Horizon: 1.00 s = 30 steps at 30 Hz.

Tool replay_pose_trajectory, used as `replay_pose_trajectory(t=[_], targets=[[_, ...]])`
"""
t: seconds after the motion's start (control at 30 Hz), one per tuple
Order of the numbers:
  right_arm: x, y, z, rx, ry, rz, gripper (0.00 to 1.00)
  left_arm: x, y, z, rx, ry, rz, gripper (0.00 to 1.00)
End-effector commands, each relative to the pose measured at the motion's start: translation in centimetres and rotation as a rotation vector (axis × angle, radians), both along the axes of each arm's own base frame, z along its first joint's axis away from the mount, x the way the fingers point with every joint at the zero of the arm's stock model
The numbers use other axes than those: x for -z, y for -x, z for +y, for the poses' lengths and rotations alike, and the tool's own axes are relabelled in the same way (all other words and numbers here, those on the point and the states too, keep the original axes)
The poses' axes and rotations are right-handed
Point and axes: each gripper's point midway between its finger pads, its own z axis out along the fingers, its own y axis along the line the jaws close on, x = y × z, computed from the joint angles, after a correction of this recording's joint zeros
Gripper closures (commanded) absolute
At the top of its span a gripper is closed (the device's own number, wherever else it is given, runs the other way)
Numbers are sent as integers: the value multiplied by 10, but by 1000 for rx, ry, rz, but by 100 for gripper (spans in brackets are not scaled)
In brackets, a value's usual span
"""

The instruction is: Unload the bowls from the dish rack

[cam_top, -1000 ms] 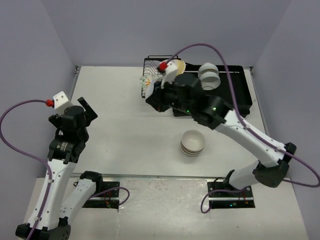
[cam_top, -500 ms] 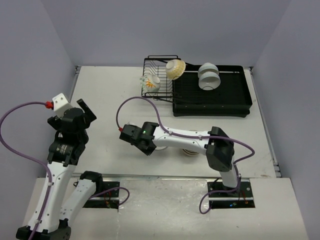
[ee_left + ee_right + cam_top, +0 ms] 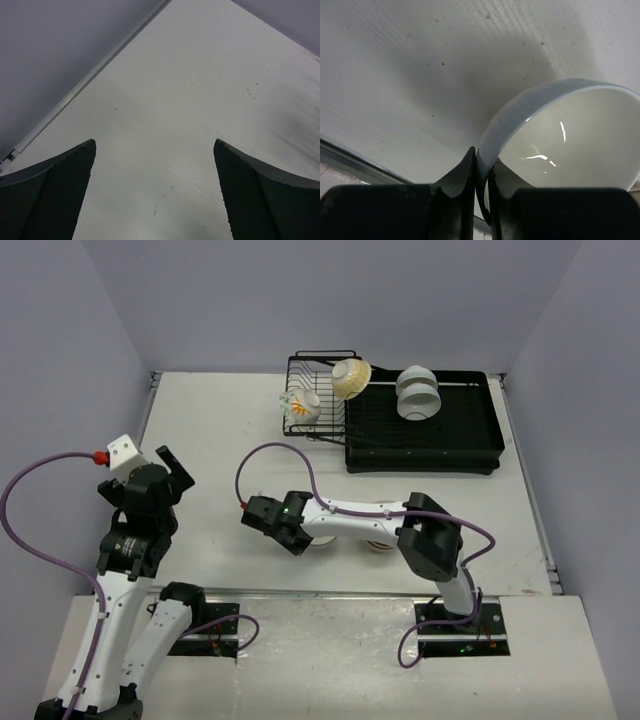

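The black wire dish rack (image 3: 318, 418) joins a flat black drainer tray (image 3: 455, 435) at the table's far side. In the rack stand an orange-flower bowl (image 3: 303, 405) and a cream-yellow bowl (image 3: 350, 377). Stacked white bowls (image 3: 417, 392) sit on the tray. My right gripper (image 3: 295, 536) is shut on the rim of a white bowl (image 3: 560, 145), one finger inside and one outside (image 3: 481, 167), low over the near middle of the table. My left gripper (image 3: 168, 465) is open and empty (image 3: 155, 195) over bare table at the left.
A stack of tan-banded bowls (image 3: 380, 544) sits on the table near the front, mostly hidden under my right forearm. The table's left edge (image 3: 85, 80) and front edge (image 3: 350, 155) are close to the grippers. Purple walls enclose the table.
My right arm has left the rack and folded back to the near middle of the table with a white bowl in its gripper. My left arm has shifted slightly.
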Motion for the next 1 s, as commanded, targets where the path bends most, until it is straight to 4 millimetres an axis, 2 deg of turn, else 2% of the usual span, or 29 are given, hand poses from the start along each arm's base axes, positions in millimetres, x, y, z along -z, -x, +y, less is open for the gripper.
replay_pose_trajectory(t=[0.0,0.23,0.27,0.33,0.37,0.43,0.47,0.5,0.53,0.57,0.63,0.67,0.7,0.73,0.77,0.8,0.83,0.87,0.9,0.93,0.97], targets=[[-9,-3,15,-9,-82,-21,98,-2,-6,-3,22,1,-20,0],[6,-5,22,5,-95,-20,95,0,-9,-7,51,5,-19,0],[8,-5,21,9,-89,-18,91,1,-9,-8,54,5,-18,0],[6,-4,20,21,-88,-15,72,1,-9,-9,63,8,-18,0],[4,-4,18,24,-86,-17,58,2,-9,-10,67,6,-18,0],[-12,-3,17,25,-114,-25,49,1,-9,-10,67,6,-21,0],[-19,-1,16,23,-129,-27,37,1,-10,-10,69,6,-22,0],[-40,-1,17,14,-178,-41,28,1,-10,-10,69,5,-20,0],[-51,0,16,10,-205,-46,6,1,-10,-10,70,6,-20,0],[-79,2,13,-6,-269,-67,3,1,-10,-10,70,6,-20,0],[-112,0,9,-17,-345,-110,1,1,-10,-10,70,6,-20,0],[-128,-8,3,1,-380,-142,1,1,-10,-10,70,6,-20,0],[-146,-17,-4,16,-420,-176,1,1,-10,-10,72,6,-20,0],[-181,-25,-13,35,-527,-216,1,1,-11,-12,79,8,-20,0],[-190,-56,-37,123,-565,-241,1,2,-11,-13,87,9,-18,0],[-202,-74,-52,179,-634,-254,1,4,-13,-16,103,10,-15,0],[-226,-98,-57,223,-773,-296,1,6,-19,-26,170,14,-15,0],[-236,-125,-101,325,-891,-295,1,9,-22,-32,209,18,-7,0],[-251,-140,-117,440,-1042,-280,1,13,-26,-38,240,23,10,0],[-281,-163,-132,486,-1219,-350,1,16,-28,-42,261,28,21,0],[-266,-181,-179,649,-1292,-370,1,18,-29,-42,260,27,32,0]])
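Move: My right hand still pinches the left rim of the white bowl. Its table spot is centred roughly 3 cm ahead, 4 cm to the right and 5 cm below. The bowl stack stands about 4 cm ahead and 21 cm right, 2 cm lower; the front white bowl left in the dish rack is some 38 cm ahead, 35 cm right and 3 cm higher. From my left hand the spot lies about 2 cm back, 27 cm right, 25 cm down. I ease the bowl down about 1 cm with a slight shift left, then open my right fingers wide and let go of its rim. Rising steeply, I sweep forward and right towards the dish rack, ending some 25 cm higher, as the wrist swings my fingers from pointing down to forward-left. My empty left hand drifts about 3 cm, mostly right. ##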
